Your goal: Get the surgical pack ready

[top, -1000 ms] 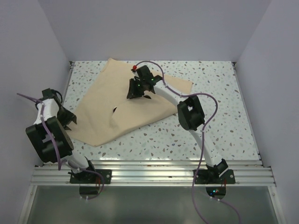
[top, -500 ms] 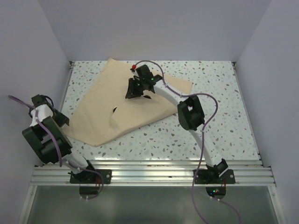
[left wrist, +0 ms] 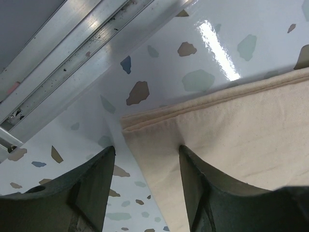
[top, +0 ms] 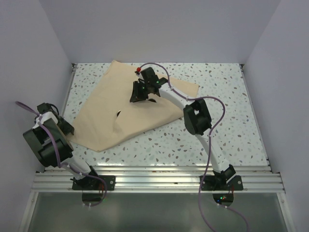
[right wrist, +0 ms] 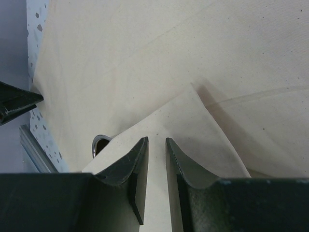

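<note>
The surgical pack's tan wrap sheet (top: 125, 113) lies spread and partly folded on the speckled table. My right gripper (top: 138, 94) hovers over its middle, slightly open around a raised flap of the sheet (right wrist: 188, 121), which runs up between the narrow jaws (right wrist: 157, 142). A bit of shiny steel tray rim (right wrist: 99, 142) peeks out beneath that flap; the rest of the tray is hidden. My left gripper (top: 66, 126) sits low at the sheet's near-left corner (left wrist: 145, 123), open, with the corner lying loose between the fingers (left wrist: 99, 186).
Grey walls close the table on the left, back and right. An aluminium rail (top: 154, 176) runs along the near edge, also seen beside the left gripper as a rail (left wrist: 72, 58). Bare speckled tabletop (top: 222, 121) lies right of the sheet.
My left gripper has opened wider and drawn back to the left, off the sheet's edge to its corner. The right gripper and its flap have stayed put.
</note>
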{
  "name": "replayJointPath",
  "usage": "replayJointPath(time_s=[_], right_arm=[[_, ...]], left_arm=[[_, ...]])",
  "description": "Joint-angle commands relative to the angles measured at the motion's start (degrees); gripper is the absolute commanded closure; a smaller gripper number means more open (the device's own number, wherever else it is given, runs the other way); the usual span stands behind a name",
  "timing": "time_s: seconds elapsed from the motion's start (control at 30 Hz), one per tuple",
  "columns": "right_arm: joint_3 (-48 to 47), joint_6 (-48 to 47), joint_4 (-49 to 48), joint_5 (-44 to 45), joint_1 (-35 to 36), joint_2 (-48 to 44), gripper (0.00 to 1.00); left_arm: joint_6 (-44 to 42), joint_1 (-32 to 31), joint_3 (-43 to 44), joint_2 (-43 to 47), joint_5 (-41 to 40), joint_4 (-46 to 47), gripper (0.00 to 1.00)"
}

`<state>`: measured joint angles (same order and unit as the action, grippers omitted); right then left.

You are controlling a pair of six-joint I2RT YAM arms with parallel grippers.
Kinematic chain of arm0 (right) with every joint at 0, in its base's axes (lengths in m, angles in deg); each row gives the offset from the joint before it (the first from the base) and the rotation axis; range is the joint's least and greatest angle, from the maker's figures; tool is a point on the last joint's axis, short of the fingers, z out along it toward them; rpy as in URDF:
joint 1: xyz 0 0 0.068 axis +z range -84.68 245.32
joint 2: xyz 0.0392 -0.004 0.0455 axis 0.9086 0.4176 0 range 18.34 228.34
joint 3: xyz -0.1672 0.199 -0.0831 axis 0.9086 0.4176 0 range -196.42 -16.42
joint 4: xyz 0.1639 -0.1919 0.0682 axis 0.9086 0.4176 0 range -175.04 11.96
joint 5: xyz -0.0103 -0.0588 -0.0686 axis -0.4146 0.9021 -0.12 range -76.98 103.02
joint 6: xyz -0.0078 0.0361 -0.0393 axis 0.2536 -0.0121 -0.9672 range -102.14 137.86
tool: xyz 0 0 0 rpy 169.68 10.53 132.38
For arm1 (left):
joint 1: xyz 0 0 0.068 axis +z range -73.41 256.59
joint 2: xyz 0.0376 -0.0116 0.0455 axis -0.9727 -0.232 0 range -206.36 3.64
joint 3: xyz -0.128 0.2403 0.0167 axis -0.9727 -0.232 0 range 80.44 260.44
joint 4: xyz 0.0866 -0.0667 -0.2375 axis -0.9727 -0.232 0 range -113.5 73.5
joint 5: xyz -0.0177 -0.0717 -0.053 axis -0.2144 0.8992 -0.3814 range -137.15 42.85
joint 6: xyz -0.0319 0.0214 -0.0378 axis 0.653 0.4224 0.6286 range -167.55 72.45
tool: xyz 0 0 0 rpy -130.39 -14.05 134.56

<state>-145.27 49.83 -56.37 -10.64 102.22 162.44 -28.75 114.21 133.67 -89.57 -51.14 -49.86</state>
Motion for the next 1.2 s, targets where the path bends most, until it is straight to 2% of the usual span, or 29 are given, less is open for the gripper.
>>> replayJointPath(time_s=[0.0, 0.3, 0.4, 0.5, 0.53, 0.77, 1.03, 1.17], right_arm=[[0.62, 0.38, -1.24, -1.39, -0.17, -1.62, 0.75], [0.63, 0.12, -0.98, -1.13, -0.26, -1.62, 0.75], [0.71, 0.11, -0.80, -1.21, -0.17, -1.53, 0.75], [0.63, 0.03, -0.72, -1.04, -0.26, -1.36, 0.75], [0.36, 0.03, -0.63, -0.95, -0.26, -1.18, 0.75], [-0.43, 0.20, 0.07, -0.42, -0.26, -0.74, 0.75], [-1.39, 0.38, 0.78, 0.28, -0.26, 0.31, 0.76], [-1.40, 0.46, 1.04, 0.28, -0.34, 1.19, 0.75]], left_arm=[[-1.23, 0.78, 0.03, -1.01, -1.72, 3.57, 0.41], [-0.18, 0.61, -1.46, -4.26, -0.76, 7.87, 0.48], [-0.44, 0.61, -1.81, -4.35, -0.23, 8.67, 0.55], [-0.70, 0.61, -1.64, -3.91, 0.47, 8.50, 0.67], [-0.70, 0.61, -1.47, -3.65, 0.65, 8.14, 0.75], [1.23, -1.50, -2.87, 1.27, 1.70, 4.89, 0.99], [6.41, -5.72, -4.46, 12.42, 3.73, -0.03, 1.00], [7.47, -8.35, -0.34, 12.70, 3.73, -5.29, 1.00]])
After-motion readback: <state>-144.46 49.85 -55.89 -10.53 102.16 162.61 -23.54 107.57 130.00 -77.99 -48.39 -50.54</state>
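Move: The cloth's loose near-left corner lies just under the left hand's open fingers, its tip about 2 cm to the left, 1 cm ahead and 1 cm below. The tray's bare rim, peeking from under the cloth, is some 26 cm to this hand's right and 11 cm ahead; the table's side rail runs level with it, about 9 cm to its left. From the right hand the corner is roughly 38 cm left, 20 cm back and 7 cm below. The left hand stays low at the table and eases not quite 2 cm forward with a slight drift left, its fingers closing from well open to shut so that they pinch the cloth corner with the tip sticking out between them. Keeping that pinch, it then reverses sideways, going about 5 cm to the right towards the tray while rising some 4 cm, its fingertips swinging roughly 10 degrees forward. ##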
